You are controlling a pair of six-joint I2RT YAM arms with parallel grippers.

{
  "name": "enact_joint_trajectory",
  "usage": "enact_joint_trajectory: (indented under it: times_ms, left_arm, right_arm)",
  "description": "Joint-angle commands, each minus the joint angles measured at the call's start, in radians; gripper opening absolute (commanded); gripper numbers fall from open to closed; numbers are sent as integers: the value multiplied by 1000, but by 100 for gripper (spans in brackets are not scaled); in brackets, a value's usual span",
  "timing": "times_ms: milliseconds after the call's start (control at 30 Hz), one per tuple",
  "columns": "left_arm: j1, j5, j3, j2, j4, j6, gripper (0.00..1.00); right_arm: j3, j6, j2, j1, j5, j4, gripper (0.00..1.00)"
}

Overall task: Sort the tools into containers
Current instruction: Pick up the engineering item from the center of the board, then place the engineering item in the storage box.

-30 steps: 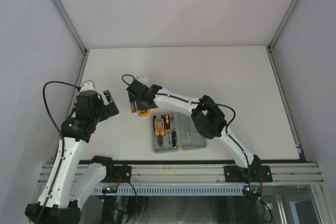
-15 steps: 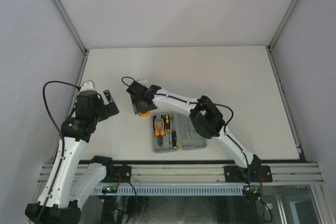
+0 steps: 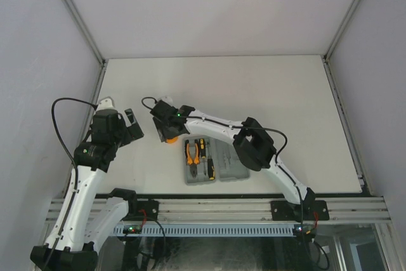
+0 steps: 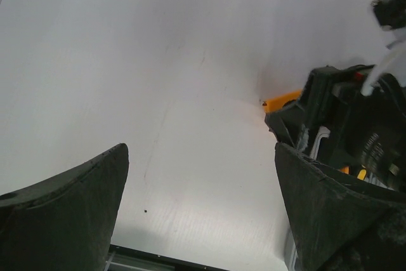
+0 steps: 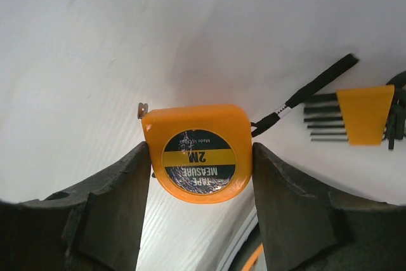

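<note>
The round orange tape measure (image 5: 198,157) is held in my right gripper just over the white table, beyond the case's far left corner, and only an orange sliver of it (image 3: 172,138) shows from above. My right gripper (image 5: 200,150) (image 3: 167,130) is over it, with a finger pressed against each side. Its black wrist cord (image 5: 317,87) trails right toward the orange-and-black hex-key set (image 5: 365,113). The grey case (image 3: 233,164) lies open; its left half holds the orange-handled pliers (image 3: 191,152) and a yellow-and-black screwdriver (image 3: 209,168). My left gripper (image 3: 132,125) (image 4: 200,157) hangs wide open over bare table to the left.
In the left wrist view, the right arm's black wrist (image 4: 355,125) fills the right side, with a bit of the orange tape measure (image 4: 282,100) beside it. The table's near edge (image 3: 254,195) runs just in front of the case. White walls enclose the table.
The right gripper has moved a little leftward with the tape measure, and its fingers have drawn in against the tool's sides. The left arm has not moved.
</note>
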Motion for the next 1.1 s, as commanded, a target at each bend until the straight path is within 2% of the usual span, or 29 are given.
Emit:
enact_joint_trajectory:
  times_ms: [0,267,433,733,1067]
  left_arm:
    - [9,-28,1,-7,35,12,100]
    - [7,-31,1,1,32,10,100]
    - [9,-37,0,-3,30,6,100]
    - [9,-9,-4,11,38,10,100]
    - [8,7,-7,20,42,13,100]
  right_arm:
    - [-60,-36,-228,26,-2,99,40]
    - [-367,17,-488,20,70,153,38]
    - [-633,48,-661,19,114,197,37]
    - [-1019,-42,-854,15,27,351,35]
    - [-1222,25,-971,-14,-45,434,33]
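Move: The tape measure is already gripped in the right hand, low over the table. The gray case's empty right half lies about 25 cm to this hand's right and 9 cm back, a couple of cm lower. Pliers in the left half are 9 cm right and 9 back, the screwdrivers 15 right and 9 back; the orange hex-key set is 6 ahead and 8 right. From the raised left hand, that empty half is roughly 36 cm right, 3 back and 17 down. Keeping its pinch on the tape measure, the right hand first rises steeply by about 12 cm while easing back, away from the bare table and clear of the case's rim. It then arcs right and back towards the case's empty half while sinking some 10 cm, finishing about 18 cm right and 11 cm back from where it began, low over the seam between the halves, the wrist tilting some 10 degrees on the way and coming back almost level with its first attitude. ##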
